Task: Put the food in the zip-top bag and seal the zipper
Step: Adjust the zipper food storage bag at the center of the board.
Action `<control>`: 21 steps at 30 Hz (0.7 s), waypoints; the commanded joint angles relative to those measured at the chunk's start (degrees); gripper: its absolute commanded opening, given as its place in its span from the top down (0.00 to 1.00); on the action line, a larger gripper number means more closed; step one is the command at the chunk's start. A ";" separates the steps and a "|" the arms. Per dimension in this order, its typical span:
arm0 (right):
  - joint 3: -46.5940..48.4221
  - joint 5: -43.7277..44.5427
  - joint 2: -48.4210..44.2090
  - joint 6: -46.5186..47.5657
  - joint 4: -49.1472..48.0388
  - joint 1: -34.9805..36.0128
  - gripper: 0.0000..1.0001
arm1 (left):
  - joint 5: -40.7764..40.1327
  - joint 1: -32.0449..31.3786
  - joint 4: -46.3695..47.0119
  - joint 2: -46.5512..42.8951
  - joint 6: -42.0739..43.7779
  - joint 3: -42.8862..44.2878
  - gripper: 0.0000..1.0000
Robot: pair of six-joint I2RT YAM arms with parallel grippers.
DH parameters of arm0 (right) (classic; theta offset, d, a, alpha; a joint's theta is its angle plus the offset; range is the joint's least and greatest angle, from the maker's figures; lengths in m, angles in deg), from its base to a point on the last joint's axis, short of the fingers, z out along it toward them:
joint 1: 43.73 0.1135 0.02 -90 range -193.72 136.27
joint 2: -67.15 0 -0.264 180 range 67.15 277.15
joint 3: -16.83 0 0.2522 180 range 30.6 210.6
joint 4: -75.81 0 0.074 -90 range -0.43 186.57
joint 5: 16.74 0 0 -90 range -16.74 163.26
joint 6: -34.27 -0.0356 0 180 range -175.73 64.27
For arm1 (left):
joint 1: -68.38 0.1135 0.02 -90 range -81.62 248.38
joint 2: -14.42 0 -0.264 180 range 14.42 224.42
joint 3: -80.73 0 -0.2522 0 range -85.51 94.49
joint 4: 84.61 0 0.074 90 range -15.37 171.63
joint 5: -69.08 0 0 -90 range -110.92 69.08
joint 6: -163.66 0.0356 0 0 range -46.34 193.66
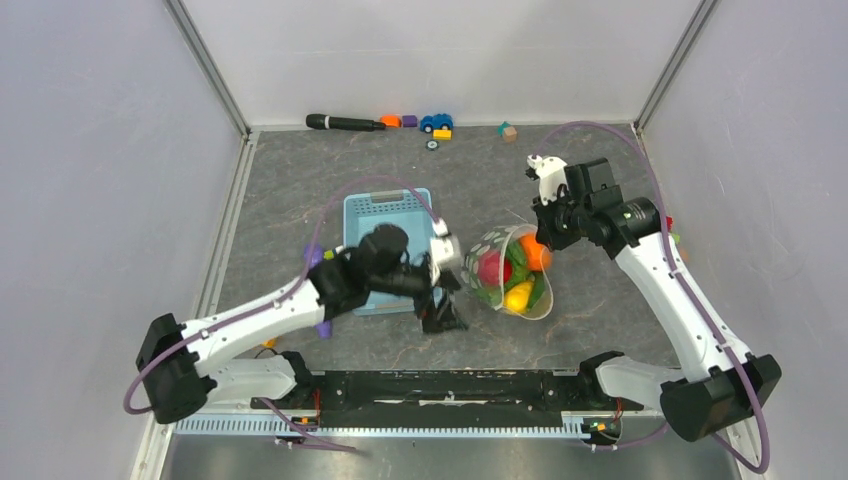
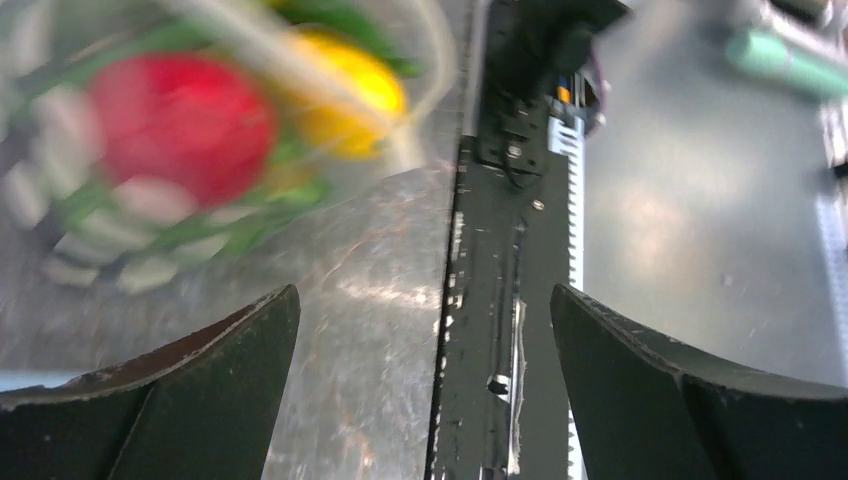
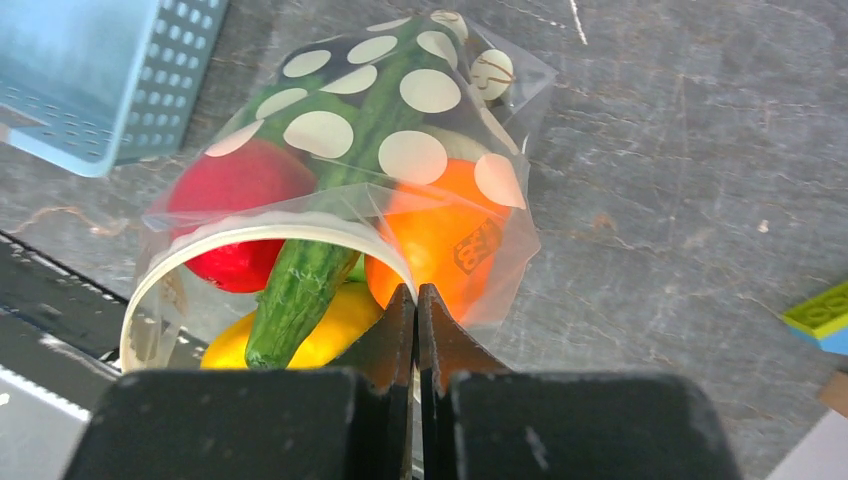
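Observation:
The zip-top bag [image 1: 510, 270] lies on the table between the arms, its mouth held wide as a loop facing the near edge. Inside it are the food pieces: a red one [image 3: 235, 210], a green cucumber [image 3: 300, 290], an orange one [image 3: 440, 240] and a yellow one [image 3: 320, 335]. The white zipper [image 3: 270, 235] curves round the mouth. My right gripper [image 3: 416, 290] is shut on the mouth edge at its far-right side [image 1: 543, 240]. My left gripper [image 1: 440, 315] stands open just left of the bag, nothing between its fingers [image 2: 422, 295]. The red piece [image 2: 180, 125] shows blurred ahead.
A light-blue basket [image 1: 385, 210] sits behind the left arm. Small toys, a blue car [image 1: 436, 121] and a black rod [image 1: 345, 122] line the back wall. A green and blue brick [image 3: 820, 315] lies right of the bag. The black base rail [image 2: 500, 300] runs under the left gripper.

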 commanded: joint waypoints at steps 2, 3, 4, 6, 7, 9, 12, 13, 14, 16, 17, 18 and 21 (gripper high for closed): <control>5.52 -10.13 3.21 -3.58 2.37 -1.98 1.00 | -15.86 -10.75 24.70 -6.24 7.76 -9.36 0.00; 5.57 -11.29 3.56 -3.83 2.58 -2.20 1.00 | -17.61 -11.48 28.02 -6.54 7.39 -11.06 0.00; 5.57 -12.06 3.71 -4.00 2.68 -2.37 1.00 | -19.45 -12.19 30.37 -6.80 7.34 -12.66 0.02; 5.51 -12.93 3.74 -4.03 3.03 -2.72 1.00 | -24.56 -15.27 32.64 -6.27 8.71 -14.43 0.07; 5.39 -13.42 3.66 -4.01 3.07 -2.84 1.00 | -29.20 -16.82 34.21 -5.48 9.59 -15.30 0.09; 5.23 -14.45 3.58 -5.58 3.11 -2.92 1.00 | -34.01 -19.61 36.93 -3.54 11.49 -16.44 0.13; 5.13 -15.27 3.44 -5.78 3.21 -3.17 1.00 | -37.45 -21.82 39.79 -0.43 12.86 -17.18 0.16; 5.05 -15.49 3.59 -5.89 3.43 -3.22 1.00 | -37.55 -22.50 40.36 0.24 13.32 -17.40 0.16; 5.05 -15.97 3.64 -5.78 3.59 -3.27 1.00 | -38.52 -22.86 41.19 0.93 13.48 -17.46 0.17; 4.91 -16.71 3.85 -5.84 3.79 -3.41 1.00 | -39.70 -23.44 42.47 1.99 13.70 -17.70 0.18; 4.78 -17.06 3.90 -5.76 3.90 -3.43 1.00 | -40.37 -23.67 43.33 2.62 13.63 -17.89 0.19; 4.78 -17.35 3.88 -5.77 3.87 -3.40 1.00 | -40.51 -23.72 43.91 3.20 13.76 -17.90 0.21; 4.70 -17.67 3.64 -5.67 4.00 -3.44 1.00 | -41.22 -23.89 44.19 4.68 14.66 -17.49 0.31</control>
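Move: From the open left gripper, the free near corner of the zip-top bag's mouth is about 11 cm to the right, roughly level fore and aft, and some 6 cm below. Inside the bag, the red tomato lies 8 cm right and 6 cm ahead, the yellow pepper 13 cm right and level, both about 11 cm down. From the right gripper, shut on the rim's other end, that free corner is about 13 cm back, 7 cm left and 6 cm below. Bring the left gripper back briefly, then curve it slightly forward again while going right about 5 cm and down 3 to 4 cm to the bag mouth's free corner, rolling it some 30 degrees, clockwise looking along the fingers, and partly closing the wide-open fingers. Keep the right gripper pinching the rim; ease it left and a little back, swinging its fingertips left and back. ##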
